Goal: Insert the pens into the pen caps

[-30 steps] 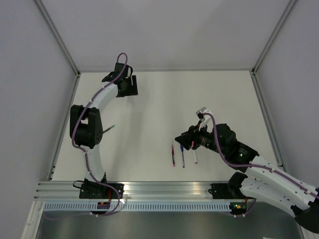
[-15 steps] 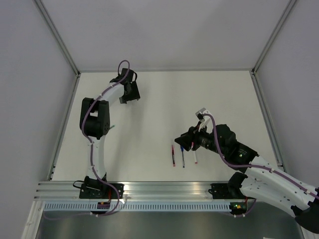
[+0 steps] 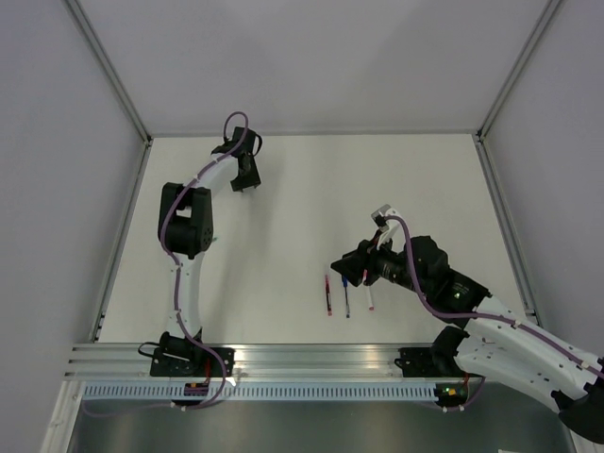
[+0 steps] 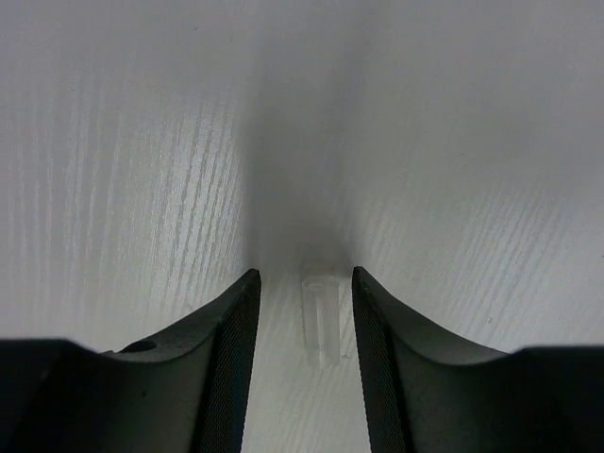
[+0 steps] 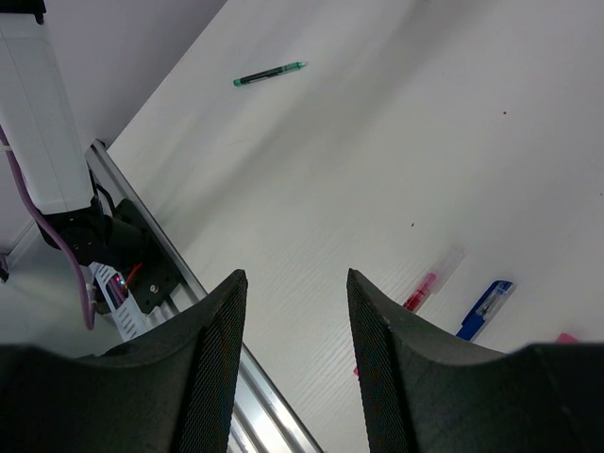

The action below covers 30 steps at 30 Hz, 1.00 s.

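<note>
A short clear pen cap [image 4: 321,317] lies on the table between the fingers of my left gripper [image 4: 305,274], which is open with a gap on each side of the cap. From above, the left gripper [image 3: 244,179] is at the far left of the table. A red pen [image 3: 328,294], a blue pen [image 3: 345,298] and a white pen [image 3: 370,294] lie side by side near the front. My right gripper [image 3: 345,265] hovers open and empty just beyond them. The right wrist view shows the green pen [image 5: 269,74] far off, the red pen [image 5: 427,285] and the blue pen [image 5: 484,307].
A metal rail [image 3: 311,357] runs along the table's near edge, with both arm bases on it. Grey walls and a frame post [image 3: 113,80] close in the table on the left, back and right.
My left arm has folded, its elbow swinging right and toward the back, and its gripper head now looks narrower from above. The right arm and the three pens have not moved.
</note>
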{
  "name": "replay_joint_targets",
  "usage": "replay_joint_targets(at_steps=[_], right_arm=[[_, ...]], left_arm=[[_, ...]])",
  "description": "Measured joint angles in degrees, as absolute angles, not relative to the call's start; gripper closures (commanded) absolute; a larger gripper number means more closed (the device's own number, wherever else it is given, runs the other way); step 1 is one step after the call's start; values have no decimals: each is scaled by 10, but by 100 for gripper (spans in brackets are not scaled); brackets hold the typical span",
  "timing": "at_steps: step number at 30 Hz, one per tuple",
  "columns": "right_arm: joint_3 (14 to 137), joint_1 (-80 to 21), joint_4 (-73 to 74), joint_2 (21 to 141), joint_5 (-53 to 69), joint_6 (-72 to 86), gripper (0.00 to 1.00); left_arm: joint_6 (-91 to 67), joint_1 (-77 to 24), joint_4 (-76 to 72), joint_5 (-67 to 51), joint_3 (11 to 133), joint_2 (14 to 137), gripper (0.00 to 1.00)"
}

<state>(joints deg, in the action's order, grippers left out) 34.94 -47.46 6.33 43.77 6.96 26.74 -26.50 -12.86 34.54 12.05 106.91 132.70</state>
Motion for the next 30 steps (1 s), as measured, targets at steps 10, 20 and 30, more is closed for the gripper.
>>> replay_joint_targets(at_steps=[10, 20, 30], right_arm=[[346, -475, 57, 425, 77, 268, 47], [344, -475, 55, 429, 80, 268, 47], [339, -475, 42, 423, 88, 272, 47]], left_arm=[[-243, -126, 359, 107, 1070, 1327, 79], [-212, -124, 353, 49, 1032, 1300, 98], [-157, -147, 408, 61, 921, 1188, 98]])
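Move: The clear pen cap lies flat on the table right between the left hand's half-open fingertips, its middle about 1 cm back and 1 cm below. Nearest to the way back is the green pen, some 20 cm nearer the base and 12 cm to this hand's left; the capped red pen lies roughly 34 cm back and 23 cm to its right. From the right hand, the clear cap is about 35 cm ahead, 25 cm left and 21 cm below. Staying low at the table, the left hand eases back barely a centimetre as its half-open fingers close nearly shut on the clear pen cap, pinching it from both sides. With the grip kept, the hand then draws back about 8 cm more, level at first and rising some 2 cm only at the very end, coming nearer the green pen while the wrist turns about 15 degrees clockwise and the fingers tip to point more steeply down. ##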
